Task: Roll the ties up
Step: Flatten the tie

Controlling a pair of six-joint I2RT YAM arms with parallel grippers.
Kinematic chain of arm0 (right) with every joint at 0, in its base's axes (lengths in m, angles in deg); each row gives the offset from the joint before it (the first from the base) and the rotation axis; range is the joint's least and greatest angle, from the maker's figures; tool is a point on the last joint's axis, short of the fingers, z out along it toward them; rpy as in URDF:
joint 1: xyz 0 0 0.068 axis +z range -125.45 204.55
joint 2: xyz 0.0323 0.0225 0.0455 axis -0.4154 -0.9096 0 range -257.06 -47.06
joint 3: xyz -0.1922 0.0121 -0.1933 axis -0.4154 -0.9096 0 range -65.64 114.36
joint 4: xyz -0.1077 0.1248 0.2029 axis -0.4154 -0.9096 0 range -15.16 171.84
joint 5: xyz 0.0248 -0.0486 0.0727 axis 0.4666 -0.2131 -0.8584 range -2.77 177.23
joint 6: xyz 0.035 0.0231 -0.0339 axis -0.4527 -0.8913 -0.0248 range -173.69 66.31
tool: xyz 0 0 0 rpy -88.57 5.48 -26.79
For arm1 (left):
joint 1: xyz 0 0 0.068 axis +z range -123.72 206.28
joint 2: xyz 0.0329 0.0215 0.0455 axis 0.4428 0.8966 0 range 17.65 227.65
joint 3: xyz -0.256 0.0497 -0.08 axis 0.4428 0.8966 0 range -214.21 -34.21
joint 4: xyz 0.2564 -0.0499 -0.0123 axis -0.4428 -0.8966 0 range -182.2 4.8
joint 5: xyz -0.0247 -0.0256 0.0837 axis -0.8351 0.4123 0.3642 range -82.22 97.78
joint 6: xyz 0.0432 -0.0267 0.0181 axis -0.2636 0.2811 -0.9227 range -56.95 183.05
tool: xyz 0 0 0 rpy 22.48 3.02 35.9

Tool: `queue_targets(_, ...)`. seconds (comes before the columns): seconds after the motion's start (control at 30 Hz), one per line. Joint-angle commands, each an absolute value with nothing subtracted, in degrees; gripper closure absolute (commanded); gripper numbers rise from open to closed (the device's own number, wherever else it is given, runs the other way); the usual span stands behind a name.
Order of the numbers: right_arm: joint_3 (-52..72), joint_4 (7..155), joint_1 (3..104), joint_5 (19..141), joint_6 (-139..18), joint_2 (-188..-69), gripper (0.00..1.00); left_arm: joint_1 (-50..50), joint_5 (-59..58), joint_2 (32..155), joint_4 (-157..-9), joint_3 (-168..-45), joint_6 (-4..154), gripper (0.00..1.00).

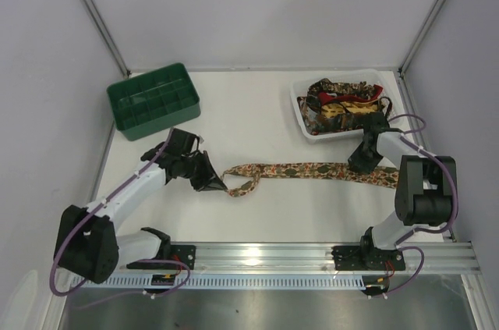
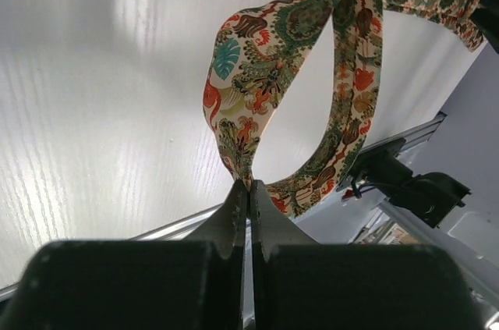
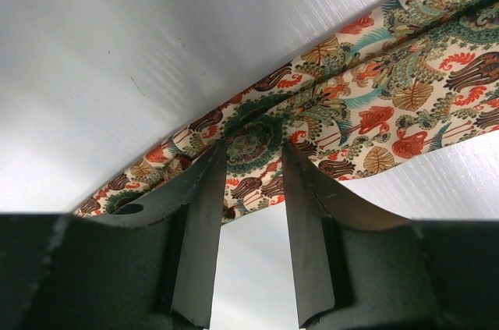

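One tie (image 1: 312, 168), a floral print in cream, green and red, lies stretched across the table (image 1: 257, 111). My left gripper (image 1: 221, 186) is shut on its left end. In the left wrist view the jaws (image 2: 250, 186) pinch a fold of the tie (image 2: 265, 72), which loops back toward the right. My right gripper (image 1: 361, 166) stands over the tie's right part. In the right wrist view it (image 3: 253, 147) is open, both fingertips resting on the tie (image 3: 374, 111), with nothing between the fingers (image 3: 199, 221). More ties (image 1: 343, 108) lie heaped in the white tray.
The white tray (image 1: 299, 111) sits at the back right, just behind the right arm. A green compartmented crate (image 1: 153, 100) stands at the back left near the left arm. An aluminium rail (image 1: 312, 256) runs along the near edge. Walls close in both sides.
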State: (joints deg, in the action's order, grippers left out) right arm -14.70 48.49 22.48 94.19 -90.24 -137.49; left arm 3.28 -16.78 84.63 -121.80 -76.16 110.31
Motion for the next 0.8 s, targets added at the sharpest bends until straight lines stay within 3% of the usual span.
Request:
queue_targets(0.0, -12.3, 46.6, 22.6, 96.3, -90.2, -140.0, 0.6, 8.0, -25.3, 89.4, -120.8, -78.1, 107.8, 0.98)
queue_targets(0.4, -7.5, 41.3, 23.8, 103.3, -88.5, -145.6, 0.63, 20.7, -32.0, 94.4, -120.3, -85.5, 116.6, 0.96)
queue_targets(0.43, -7.4, 41.0, 23.8, 103.5, -88.7, -145.8, 0.63, 21.4, -31.1, 94.6, -121.5, -86.1, 117.0, 0.89)
queue_targets(0.5, -6.9, 40.2, 23.8, 104.3, -88.8, -146.5, 0.64, 23.4, -29.1, 95.0, -123.7, -86.9, 119.3, 0.88)
queue_targets(0.6, -6.2, 39.4, 23.8, 104.6, -88.5, -147.4, 0.64, 25.5, -25.9, 94.5, -124.5, -86.8, 123.2, 0.65)
queue_targets(0.63, -6.1, 39.4, 23.7, 104.6, -88.2, -147.6, 0.64, 26.1, -22.6, 94.0, -125.0, -86.9, 125.0, 0.48)
queue_targets(0.7, -5.6, 39.1, 23.7, 105.2, -87.8, -147.7, 0.64, 29.1, -20.7, 94.3, -125.6, -87.5, 125.2, 0.38)
queue_targets(0.73, -5.6, 39.1, 23.6, 105.2, -87.5, -147.4, 0.64, 29.4, -17.7, 94.7, -127.4, -88.9, 123.4, 0.21)
queue_targets(0.77, -5.4, 38.9, 23.7, 105.1, -87.4, -147.3, 0.64, 29.5, -15.8, 95.8, -129.0, -93.1, 121.7, 0.17)
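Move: Straight under the left fingers, which still pinch the raised end of the tie, the table is about 9 cm down; the bare spot for that end is some 10 cm ahead and 4 cm left. From this hand, the tie's flat strip begins about 9 cm ahead and 12 cm right, and the green box is about 32 cm ahead, 24 cm left. The right fingertips are on the tie directly beneath them, with the white bin about 22 cm ahead and 5 cm left. Swing the left gripper forward about 9 cm, with a small dip first and then a rise, bearing left late for some 8 cm as you spread the fingers wide and let go of the tie's end, turning the wrist about 30 degrees counter-clockwise. Keep the half-open right fingertips on the tie, easing them slightly to the right. ##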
